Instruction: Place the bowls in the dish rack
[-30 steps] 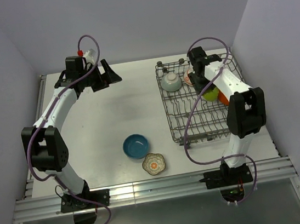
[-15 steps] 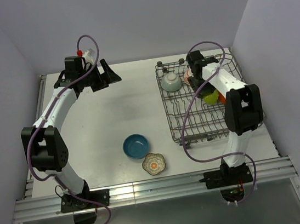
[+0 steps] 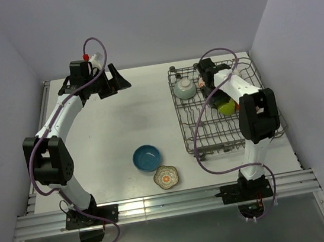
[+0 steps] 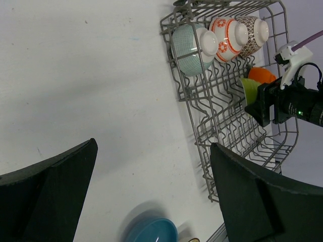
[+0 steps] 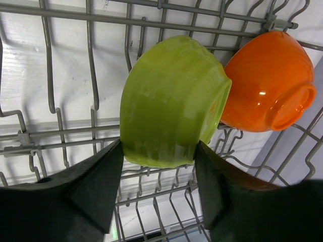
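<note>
The dish rack (image 3: 211, 132) stands at the right. My right gripper (image 5: 159, 151) is opening around a bowl with a green underside (image 5: 171, 101), tilted on edge among the tines beside an orange-bottomed bowl (image 5: 267, 85). In the left wrist view, the pale teal bowl (image 4: 194, 44), the orange-white bowl (image 4: 227, 35) and the grey patterned bowl (image 4: 252, 31) stand in the rack's back row. On the table lie the deep blue bowl (image 3: 147, 157) and the floral bowl (image 3: 166, 177). My left gripper (image 3: 118, 82) hangs open at the back left, holding nothing.
The right arm's forearm and cable (image 3: 249, 100) lie across the rack. Walls close in the table on the left, back and right. A metal rail (image 3: 161, 204) runs along the near edge by the arm bases.
The right arm's wrist has shifted a little lower over the rack, the green bowl still between its fingers. The left arm has not moved.
</note>
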You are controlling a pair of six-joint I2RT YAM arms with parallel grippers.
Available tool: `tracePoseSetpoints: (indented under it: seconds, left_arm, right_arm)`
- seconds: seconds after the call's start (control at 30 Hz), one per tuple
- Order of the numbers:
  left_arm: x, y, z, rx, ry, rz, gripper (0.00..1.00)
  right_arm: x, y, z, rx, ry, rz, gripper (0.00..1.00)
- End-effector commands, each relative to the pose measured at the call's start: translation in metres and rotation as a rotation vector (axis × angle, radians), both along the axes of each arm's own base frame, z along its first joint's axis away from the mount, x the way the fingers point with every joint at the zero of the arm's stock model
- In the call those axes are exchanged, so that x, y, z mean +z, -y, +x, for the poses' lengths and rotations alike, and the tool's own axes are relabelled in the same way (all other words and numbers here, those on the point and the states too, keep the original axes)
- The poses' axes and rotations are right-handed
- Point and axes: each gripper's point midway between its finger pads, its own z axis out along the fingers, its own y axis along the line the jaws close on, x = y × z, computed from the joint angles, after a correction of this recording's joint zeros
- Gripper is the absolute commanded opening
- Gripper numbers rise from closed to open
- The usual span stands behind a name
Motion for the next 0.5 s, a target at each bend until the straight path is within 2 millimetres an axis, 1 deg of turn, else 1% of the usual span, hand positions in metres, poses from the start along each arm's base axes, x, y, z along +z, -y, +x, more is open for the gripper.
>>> tracePoseSetpoints:
  seconds: [0.0,0.03,0.17,0.2,0.23,0.3,0.33,0.37,0.43,0.47]
  left_arm:
    - [0.009,0.0,0.001,-0.012,0.039,-0.017,0.99]
    - [0.009,0.0,0.001,-0.01,0.042,-0.014,1.0]
    - [0.009,-0.002,-0.001,-0.017,0.05,-0.003,0.99]
    - [0.009,-0.004,-0.001,-0.021,0.058,0.007,1.0]
    - [0.008,-0.004,-0.002,-0.032,0.062,0.015,0.99]
    - [0.005,-0.007,-0.008,-0.081,0.076,0.056,0.99]
    - [0.005,-0.006,-0.014,-0.123,0.079,0.06,1.0]
    - [0.004,-0.006,-0.02,-0.158,0.092,0.07,0.99]
    - [0.0,-0.009,-0.035,-0.255,0.154,0.117,0.99]
    - [-0.007,-0.009,-0.049,-0.313,0.133,0.117,1.0]
  right_arm:
    - [0.002,-0.009,0.003,0.001,0.013,0.008,0.71]
    - [0.004,-0.01,0.003,-0.001,0.017,0.009,0.76]
    - [0.015,-0.016,0.005,0.007,0.039,0.031,0.94]
    - [0.018,-0.017,0.006,0.009,0.043,0.035,0.96]
    - [0.02,-0.019,0.007,0.011,0.049,0.043,0.97]
    - [0.032,-0.021,0.009,0.018,0.074,0.051,0.98]
    - [0.038,-0.023,0.012,0.023,0.09,0.064,1.0]
    - [0.048,-0.024,0.013,0.024,0.123,0.077,1.0]
    - [0.062,-0.026,0.015,0.038,0.166,0.098,1.0]
    - [0.076,-0.029,0.017,0.048,0.212,0.127,1.0]
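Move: The green bowl is still between the right fingers, down in the rack, its middle about 3 cm ahead, 1 cm right and 2 cm below that hand. The orange bowl is some 9 cm right and 3 cm ahead; the red-patterned bowl about 12 cm ahead and 4 cm left; the grey-green bowl 12 cm ahead, 13 cm left, all slightly lower. From the left hand the green bowl lies about 38 cm right, 7 cm back, 15 cm down. Right hand opens wide, freeing the green bowl, drifts 2 cm left, then rises; left hand sinks, draws back. ##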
